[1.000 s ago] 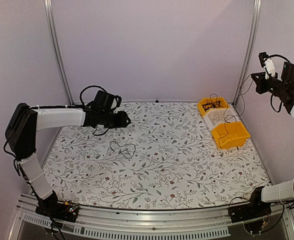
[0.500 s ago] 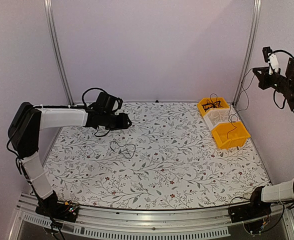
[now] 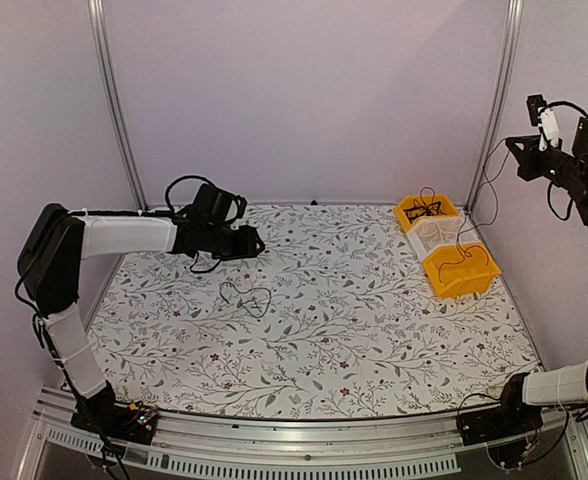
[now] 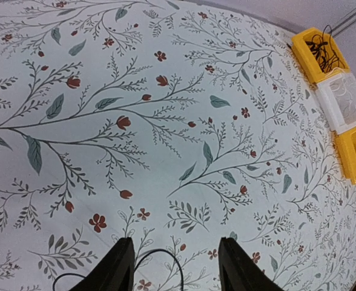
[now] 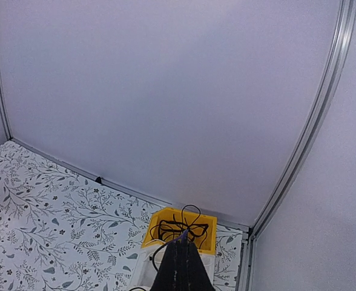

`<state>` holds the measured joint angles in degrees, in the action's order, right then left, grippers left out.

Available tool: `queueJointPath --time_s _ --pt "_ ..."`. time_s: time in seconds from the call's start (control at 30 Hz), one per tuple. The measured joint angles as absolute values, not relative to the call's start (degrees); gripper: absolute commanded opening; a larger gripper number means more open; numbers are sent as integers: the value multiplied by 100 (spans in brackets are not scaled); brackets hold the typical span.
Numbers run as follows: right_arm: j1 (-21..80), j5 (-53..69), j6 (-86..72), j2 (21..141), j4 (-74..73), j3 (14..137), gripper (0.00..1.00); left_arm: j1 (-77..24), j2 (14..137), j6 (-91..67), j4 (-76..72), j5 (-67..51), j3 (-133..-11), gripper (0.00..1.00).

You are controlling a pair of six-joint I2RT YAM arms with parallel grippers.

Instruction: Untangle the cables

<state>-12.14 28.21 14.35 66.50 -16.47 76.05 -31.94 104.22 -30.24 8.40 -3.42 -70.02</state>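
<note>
A loose thin black cable (image 3: 246, 296) lies looped on the floral table, just in front of my left gripper (image 3: 254, 242). In the left wrist view that gripper (image 4: 177, 270) is open and empty, with a loop of this cable (image 4: 166, 253) on the table between its fingers. My right gripper (image 3: 514, 152) is raised high at the right and is shut (image 5: 182, 242) on a thin cable (image 3: 461, 252) that hangs down into the near yellow bin (image 3: 479, 272). A tangle of black cables (image 5: 181, 229) sits in the far yellow bin (image 3: 406, 207).
Three bins stand in a row at the table's back right: far yellow (image 5: 184, 211), clear white (image 3: 426, 238), near yellow. They also show in the left wrist view (image 4: 344, 121). Metal frame posts (image 3: 494, 100) and walls close in the table's back and sides.
My right gripper has risen and shifted a little to the right, drawing its cable up from the bins. My left gripper has barely moved.
</note>
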Motion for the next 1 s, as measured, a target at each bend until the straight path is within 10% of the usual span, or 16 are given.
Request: queueJointPath --time_s 1.0 --pt "-1214 2117 1776 6674 -1608 5496 0 -3194 10429 -3044 847 -351 -6997 51"
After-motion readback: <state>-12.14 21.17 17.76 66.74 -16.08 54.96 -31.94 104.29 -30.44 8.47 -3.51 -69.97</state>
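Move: The near yellow bin, where the black cable held by the right hand is going, lies about 8 cm ahead of that hand, roughly in line with it sideways and some 39 cm below. Beyond the bin, the white bin is some 22 cm ahead of the hand and 3 cm left, and the far yellow bin about 35 cm ahead and 5 cm left, both at the same depth. From the idle left hand, the near bin is around 51 cm right, 3 cm ahead and 8 cm below. The black cable, still pinched in the shut right fingers and hanging over the near yellow bin, is lowered into it: the right hand sinks about 17 cm, slowly at first and faster near the end, with a slight drift to its right. The wrist tips down some 20 degrees on the way, and the fingers keep their hold. ##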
